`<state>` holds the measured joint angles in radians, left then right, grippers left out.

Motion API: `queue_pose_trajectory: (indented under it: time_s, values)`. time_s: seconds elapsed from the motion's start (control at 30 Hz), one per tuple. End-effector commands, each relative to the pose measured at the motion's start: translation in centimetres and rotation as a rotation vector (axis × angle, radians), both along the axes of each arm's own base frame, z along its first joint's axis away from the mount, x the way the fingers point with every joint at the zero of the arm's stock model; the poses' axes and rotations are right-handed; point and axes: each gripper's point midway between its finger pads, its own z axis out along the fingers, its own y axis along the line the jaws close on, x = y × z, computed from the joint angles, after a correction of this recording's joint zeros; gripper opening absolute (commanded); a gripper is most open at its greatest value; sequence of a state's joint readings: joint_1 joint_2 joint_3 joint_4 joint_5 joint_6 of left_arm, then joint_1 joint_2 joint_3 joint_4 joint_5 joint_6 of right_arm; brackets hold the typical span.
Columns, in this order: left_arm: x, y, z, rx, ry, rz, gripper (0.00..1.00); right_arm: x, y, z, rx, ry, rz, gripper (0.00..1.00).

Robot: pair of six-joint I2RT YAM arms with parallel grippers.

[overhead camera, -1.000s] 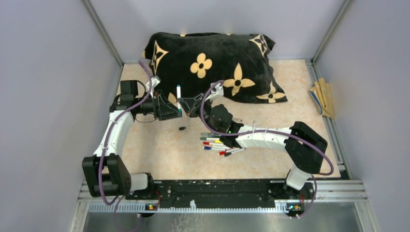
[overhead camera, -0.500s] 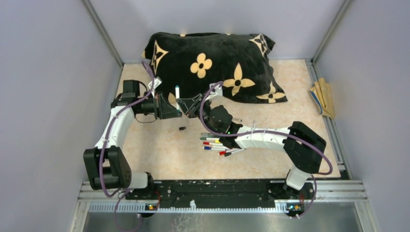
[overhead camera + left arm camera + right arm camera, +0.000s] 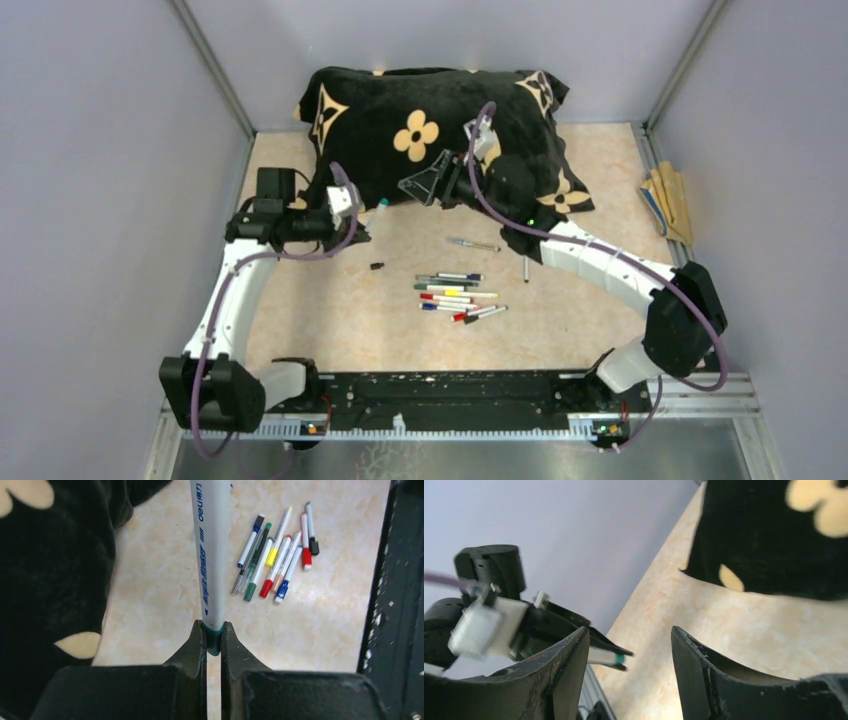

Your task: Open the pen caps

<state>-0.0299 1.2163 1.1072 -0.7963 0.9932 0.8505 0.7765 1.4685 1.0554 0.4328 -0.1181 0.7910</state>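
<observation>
My left gripper point(image 3: 362, 228) is shut on the green end of a white pen point(image 3: 210, 550), which sticks out forward from the jaws; its far end runs out of the left wrist view. The gripper also shows in the left wrist view point(image 3: 214, 635). My right gripper point(image 3: 405, 188) is open and empty, raised at the pillow's front edge, apart from the held pen point(image 3: 611, 657); its jaws stand wide in the right wrist view point(image 3: 629, 630). Several pens point(image 3: 455, 295) with coloured caps lie grouped mid-table and show in the left wrist view point(image 3: 277, 555). A small black cap point(image 3: 377, 266) lies loose.
A black pillow with tan flowers point(image 3: 440, 120) fills the back of the table. Two single pens point(image 3: 473, 244) point(image 3: 526, 268) lie right of centre. Tan sticks point(image 3: 668, 200) lie at the right edge. Grey walls close in the sides.
My right arm has pulled away from the left gripper, back and to the right over the pillow, uncovering the pens. My left gripper has turned, tipping the held pen lower.
</observation>
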Motion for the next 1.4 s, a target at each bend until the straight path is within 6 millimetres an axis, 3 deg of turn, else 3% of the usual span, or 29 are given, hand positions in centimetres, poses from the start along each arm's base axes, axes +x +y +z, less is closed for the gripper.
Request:
queue_pose_trajectory:
  time_s: [0.0, 0.1, 0.27, 0.47, 0.83, 0.93, 1.23, 1.37]
  values:
    - [-0.8, 0.2, -2.2, 0.247, -0.221, -0.124, 0.00, -4.5, 2.4, 0.7, -0.182, 0.017, 0.368, 0.61]
    - [-1.6, -0.4, -3.0, 0.336, -0.294, -0.187, 0.00, -5.7, 3.2, 0.3, -0.211, 0.052, 0.496, 0.62]
    - [-1.5, 0.1, -3.1, 0.440, -0.383, -0.222, 0.00, -6.1, 3.5, -2.3, -0.299, 0.135, 0.569, 0.62]
    - [-1.6, -0.1, -2.7, 0.457, -0.429, -0.246, 0.00, -7.0, 4.0, -3.6, -0.314, 0.172, 0.622, 0.62]
    - [-1.1, 0.0, -3.5, 0.517, -0.444, -0.258, 0.00, -9.2, 5.4, -5.5, -0.333, 0.212, 0.715, 0.60]
    - [-1.0, 0.0, -3.4, 0.522, -0.461, -0.260, 0.00, -9.4, 5.8, -5.9, -0.332, 0.224, 0.730, 0.56]
    - [-2.3, -0.5, -3.3, 0.538, -0.495, -0.353, 0.00, -8.9, 6.8, -7.2, -0.315, 0.265, 0.739, 0.29]
    - [-2.7, -0.6, -3.4, 0.550, -0.527, -0.393, 0.00, -9.1, 6.8, -7.9, -0.317, 0.287, 0.750, 0.10]
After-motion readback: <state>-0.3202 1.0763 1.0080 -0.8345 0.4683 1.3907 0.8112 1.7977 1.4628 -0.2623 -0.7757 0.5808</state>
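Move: The left hand already grips the marker by one green end. The marker's middle lies about 6 cm back, 10 to the left and 8 below the open right hand, which is some 9 cm ahead, 12 to the right and 13 above the left. From the right hand the loose black cap is on the table roughly 11 cm back, 11 left and 33 below; the marker row is about 19 back, 10 right, equally low. Right hand swings back and down about 10 cm, closing around the marker's free end; left tilts it some 45 degrees. ##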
